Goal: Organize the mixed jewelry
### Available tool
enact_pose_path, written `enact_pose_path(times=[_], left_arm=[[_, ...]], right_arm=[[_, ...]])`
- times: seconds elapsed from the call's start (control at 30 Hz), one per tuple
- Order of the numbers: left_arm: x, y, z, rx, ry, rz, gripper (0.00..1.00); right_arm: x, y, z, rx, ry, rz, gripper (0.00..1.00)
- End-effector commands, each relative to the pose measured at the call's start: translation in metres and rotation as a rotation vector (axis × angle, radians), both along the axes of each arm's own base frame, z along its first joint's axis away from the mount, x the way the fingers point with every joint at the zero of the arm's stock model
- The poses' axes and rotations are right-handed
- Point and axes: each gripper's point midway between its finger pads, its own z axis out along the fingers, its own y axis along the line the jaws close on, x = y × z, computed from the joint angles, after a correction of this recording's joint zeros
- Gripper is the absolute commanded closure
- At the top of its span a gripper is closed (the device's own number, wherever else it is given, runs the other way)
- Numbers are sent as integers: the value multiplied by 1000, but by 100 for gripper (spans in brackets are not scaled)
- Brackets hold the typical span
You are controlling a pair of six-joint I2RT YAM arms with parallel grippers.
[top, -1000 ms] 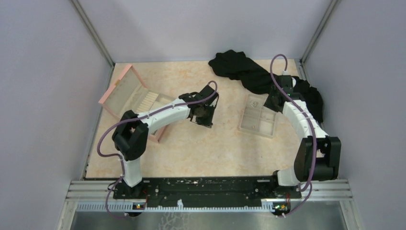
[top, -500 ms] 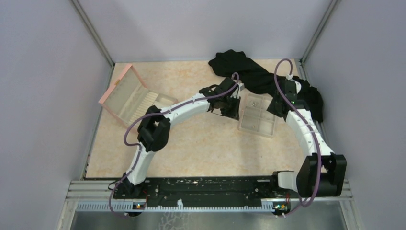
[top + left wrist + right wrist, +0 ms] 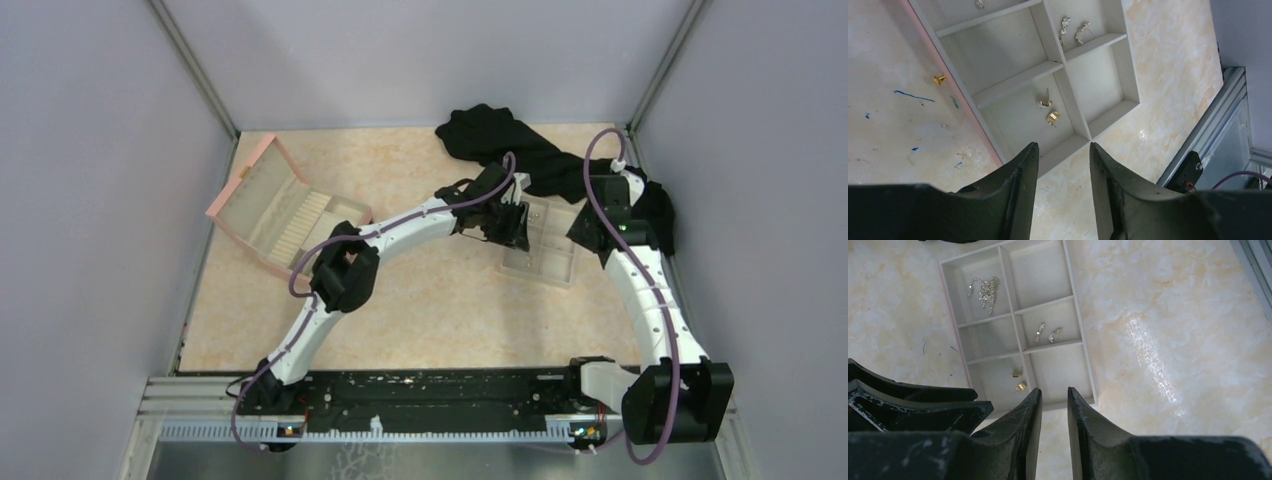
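Observation:
The mixed jewelry lies in a beige compartment tray. In the right wrist view a silvery chain tangle fills one cell, two silvery pieces another, and two gold pieces a third. In the left wrist view the gold pieces sit in the near cell, and one gold stud lies on the table just outside the tray's pink edge. My left gripper hovers open over the tray's near corner, holding nothing. My right gripper stands narrowly open above the tray's edge, also holding nothing.
A pink box lies open at the back left. A black cloth is heaped at the back right, behind the tray. The left gripper's black body shows close beside the right fingers. Blue pen marks dot the table.
The left arm has swung right from beside the pink box to the tray, and its jaws have gone from shut to open. The right arm has drawn back slightly to the right.

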Motion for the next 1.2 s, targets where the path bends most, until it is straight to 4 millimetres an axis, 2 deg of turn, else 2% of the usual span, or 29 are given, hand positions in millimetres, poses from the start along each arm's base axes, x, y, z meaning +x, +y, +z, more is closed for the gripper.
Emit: enact_pose_path(times=[0.0, 0.1, 0.2, 0.33, 0.43, 0.53, 0.6, 0.7, 0.83, 0.87, 0.93, 1.17], left_arm=[[7, -15, 31, -81, -47, -14, 51], [10, -5, 61, -74, -100, 2, 50], [18, 28, 88, -14, -172, 52, 48], [33, 97, 116, 68, -233, 150, 44], [50, 161, 121, 150, -236, 255, 41], [61, 221, 121, 220, -216, 360, 35], [62, 251, 128, 222, -224, 400, 30], [63, 281, 137, 239, -280, 474, 26], [57, 305, 138, 299, -292, 526, 22], [56, 308, 136, 314, -287, 530, 22], [52, 311, 135, 321, -281, 527, 21], [42, 323, 127, 338, -296, 540, 19]], right_arm=[[-5, -10, 8, -31, -22, -33, 74], [-2, -8, 10, -27, -31, -17, 74], [4, -1, 7, -7, -22, 30, 73], [19, 15, 2, 32, -19, 134, 71], [32, 37, 0, 59, -17, 230, 65], [50, 71, -4, 24, 30, 343, 61], [63, 92, -11, 20, 57, 391, 60], [86, 107, -23, 65, 66, 362, 59], [120, 116, -38, 91, 99, 329, 54], [128, 118, -48, 93, 122, 325, 54], [141, 121, -56, 94, 139, 321, 53], [164, 118, -82, 50, 199, 318, 53]])
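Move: The silver necklace in the tray's far-left cell lies about 15 cm ahead of the right hand, 7 cm to its left and 13 cm below. The gold earrings in the near-left cell are some 2 cm ahead of that hand and 9 cm left; the silver earrings 7 cm ahead and 4 cm left. Those gold earrings sit about 4 cm under the left hand, 2 cm to its right; the pink box is roughly 43 cm to its left, 6 cm farther out. Up and then mostly left, the empty left hand backs out from over the tray, rising about 15 cm and travelling some 30 cm to the pink box's right edge, sinking slightly at the end and opening wide. As it clears, the right hand comes forward, left and down to the tray's left rim beside the necklace, turning some 20 degrees counter-clockwise, tipping steeper and opening about halfway. ##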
